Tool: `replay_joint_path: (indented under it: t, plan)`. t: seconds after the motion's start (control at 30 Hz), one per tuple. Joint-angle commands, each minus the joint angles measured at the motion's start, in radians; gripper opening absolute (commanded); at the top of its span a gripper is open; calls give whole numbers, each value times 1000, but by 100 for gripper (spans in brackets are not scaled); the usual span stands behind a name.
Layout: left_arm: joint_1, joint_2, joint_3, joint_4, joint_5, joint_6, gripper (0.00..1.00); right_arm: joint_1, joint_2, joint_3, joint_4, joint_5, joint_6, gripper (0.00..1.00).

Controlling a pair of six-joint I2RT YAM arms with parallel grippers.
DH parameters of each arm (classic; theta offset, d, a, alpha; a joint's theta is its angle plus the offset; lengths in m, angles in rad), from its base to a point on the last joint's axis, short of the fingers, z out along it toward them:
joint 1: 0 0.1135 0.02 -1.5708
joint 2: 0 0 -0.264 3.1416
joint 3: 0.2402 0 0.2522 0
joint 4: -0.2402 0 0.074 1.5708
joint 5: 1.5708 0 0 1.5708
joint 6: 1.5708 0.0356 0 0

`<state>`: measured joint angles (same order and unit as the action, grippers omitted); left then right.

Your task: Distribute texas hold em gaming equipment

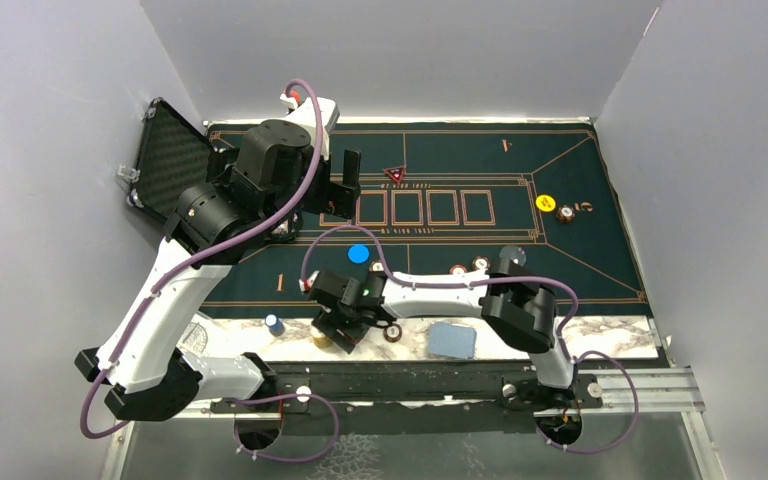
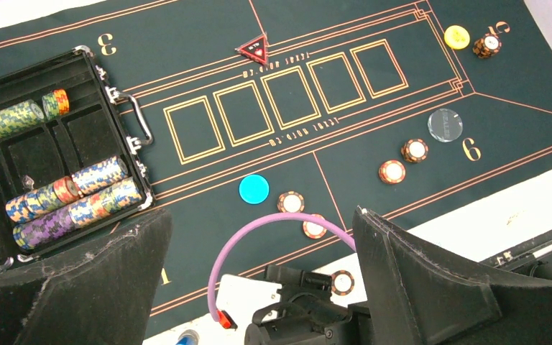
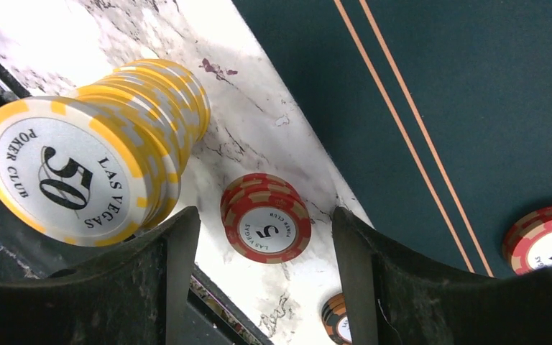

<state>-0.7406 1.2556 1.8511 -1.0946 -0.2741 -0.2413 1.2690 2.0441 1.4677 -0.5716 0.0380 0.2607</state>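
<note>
My right gripper (image 3: pixel 264 241) is open low over the marble strip, nothing held. A short stack of red-and-white chips (image 3: pixel 266 219) lies just ahead of its fingertips, and a tall yellow chip stack (image 3: pixel 93 158) stands to its left. From above this gripper (image 1: pixel 342 333) is beside the yellow stack (image 1: pixel 322 340). My left gripper (image 2: pixel 262 230) hangs open and empty high over the mat. Below it lie a blue disc (image 2: pixel 254 189), loose chips (image 2: pixel 290 202), a clear disc (image 2: pixel 445 124), a yellow disc (image 2: pixel 456 36) and the red triangular marker (image 2: pixel 254 50). A blue-backed card deck (image 1: pixel 452 340) rests on the marble strip.
The black foam-lined case (image 2: pixel 0 162) lies open at the mat's left edge with rows of chips in it. The green felt mat (image 1: pixel 560 270) covers the table; grey walls close three sides. A small blue-capped object (image 1: pixel 274 323) stands on the strip near the left arm.
</note>
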Motion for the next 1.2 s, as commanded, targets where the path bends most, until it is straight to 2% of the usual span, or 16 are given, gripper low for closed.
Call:
replay_joint_path:
  t: [0.0, 0.2, 0.57, 0.67, 0.87, 1.17]
  plan:
    - [4, -23, 15, 18, 6, 14, 99, 26, 34, -10, -30, 69, -5, 67]
    - [5, -30, 10, 18, 2, 8, 99, 38, 57, 5, -80, 108, -4, 65]
    - [5, -48, 4, 18, -7, 2, 99, 38, 88, -7, -74, 154, 15, 51]
    - [6, -52, 2, 17, -6, 0, 99, 37, 94, -18, -83, 184, 38, 44]
    - [6, -52, 2, 18, -1, 2, 99, 36, 9, -60, -58, 177, 57, 34]
    - [6, -37, 9, 21, 4, 5, 99, 36, -108, -50, -37, 133, 68, 30]
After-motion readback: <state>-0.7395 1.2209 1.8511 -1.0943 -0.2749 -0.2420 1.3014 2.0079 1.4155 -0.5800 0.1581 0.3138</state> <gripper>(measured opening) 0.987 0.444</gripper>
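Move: The red chip stack on the marble strip stands almost straight under the right hand, between its open fingers and about 1 cm below the hand point. The tall yellow stack is some 6 cm to its left and 1 cm nearer the base; the brown chip stack is about 8 cm to its right, level with it; the red mat stack lies 11 cm ahead and 9 cm right. From the left hand, the red stack is about 13 cm back, 2 cm right and 39 cm below. The red chip stack on the marble is pinched between the right hand's two fingers, which close from nearly three-quarters open to under half while the hand sinks barely half a centimetre and tilts about 5 degrees. Once they grip, the grip effort climbs and the hand shifts roughly 1.5 cm right, away from the yellow stack, rising back slightly. ##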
